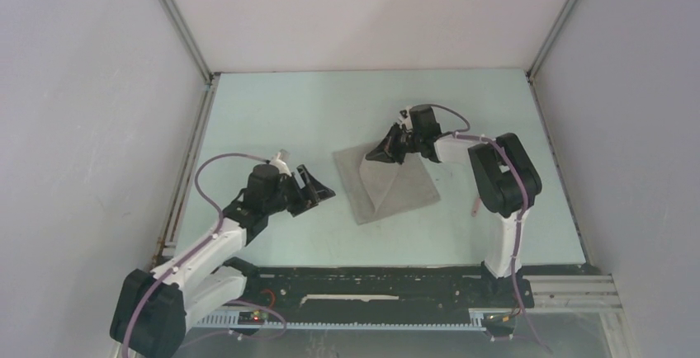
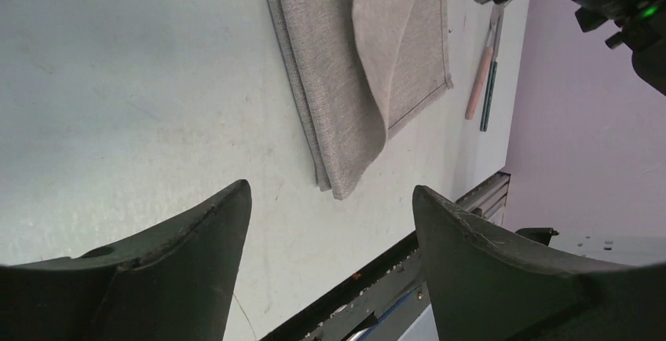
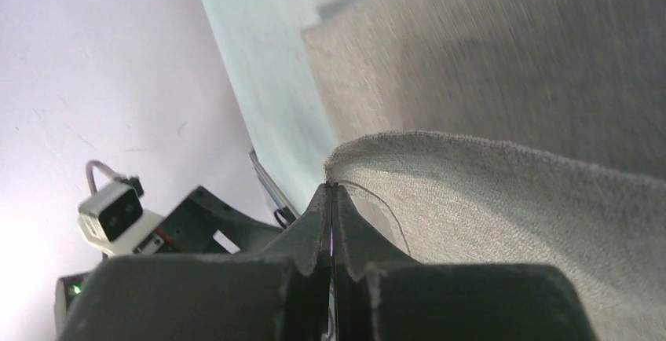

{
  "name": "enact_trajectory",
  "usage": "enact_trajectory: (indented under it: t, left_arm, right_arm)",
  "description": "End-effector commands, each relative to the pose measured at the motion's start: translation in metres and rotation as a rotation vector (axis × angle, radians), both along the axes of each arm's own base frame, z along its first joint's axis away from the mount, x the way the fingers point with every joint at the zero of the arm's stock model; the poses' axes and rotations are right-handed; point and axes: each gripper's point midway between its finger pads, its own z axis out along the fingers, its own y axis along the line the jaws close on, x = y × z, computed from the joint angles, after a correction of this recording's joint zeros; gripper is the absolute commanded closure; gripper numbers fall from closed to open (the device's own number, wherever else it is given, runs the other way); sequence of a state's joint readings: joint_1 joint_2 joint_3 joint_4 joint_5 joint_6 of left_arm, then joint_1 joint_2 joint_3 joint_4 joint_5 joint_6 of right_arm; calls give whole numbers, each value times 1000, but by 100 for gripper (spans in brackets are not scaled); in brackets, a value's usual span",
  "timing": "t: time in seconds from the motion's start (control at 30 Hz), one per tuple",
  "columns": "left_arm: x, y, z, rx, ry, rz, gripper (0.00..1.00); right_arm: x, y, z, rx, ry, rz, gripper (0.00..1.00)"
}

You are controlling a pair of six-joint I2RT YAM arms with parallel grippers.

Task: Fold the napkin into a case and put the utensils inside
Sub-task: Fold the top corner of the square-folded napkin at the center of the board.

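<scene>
The taupe-grey napkin lies folded double near the middle of the pale green table. One flap of it is lifted and curls upward. My right gripper is above the napkin's far left part, and its jaws are shut on the raised edge of the napkin. To the left of the cloth, my left gripper hovers wide open and empty, facing the napkin's near corner. The utensils, one pink-handled and one dark teal, lie side by side on the table beyond the napkin's right side, and show faintly behind the right arm.
White enclosure walls close in the table at the back and on both sides. A black rail runs along the near edge between the arm bases. The right arm's elbow stands over the table's right part, close to the utensils.
</scene>
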State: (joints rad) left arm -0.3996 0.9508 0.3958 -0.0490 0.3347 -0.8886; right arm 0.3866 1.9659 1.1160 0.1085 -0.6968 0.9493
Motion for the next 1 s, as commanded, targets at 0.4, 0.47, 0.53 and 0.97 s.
enact_trajectory:
  t: [0.4, 0.47, 0.53, 0.97]
  left_arm:
    - [3, 21, 12, 41, -51, 34, 19]
    - [3, 21, 12, 41, -50, 33, 19]
    - [2, 21, 11, 40, -49, 32, 19]
    - [2, 20, 9, 36, -42, 25, 18]
  right_arm:
    - [41, 55, -1, 41, 12, 15, 100]
    - [41, 57, -5, 28, 20, 28, 100]
    - [40, 59, -7, 23, 20, 38, 100]
    - [39, 69, -22, -15, 57, 94, 100]
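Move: The right gripper holds the folded napkin's top-layer corner. The napkin's far-left corner, its goal, is about 8 cm ahead, 10 cm left and 5 cm below. At that lower level, the near-left corner is some 16 cm back and 2 cm left, the lower layer's near-right corner about 8 cm back and 20 cm right, the far-right corner roughly 14 cm ahead and 10 cm right. From the left gripper, the far-left corner is about 19 cm ahead, 3 cm right, 8 cm below. Keep the top-layer corner pinched in the shut right gripper and carry it on about 6 cm left and 4 cm forward over the napkin towards the far-left corner, slowing as you go. Let the forward travel end halfway, then sink about 2 cm while easing left. Ease the open left gripper 2 cm farther left, clear of the cloth. ##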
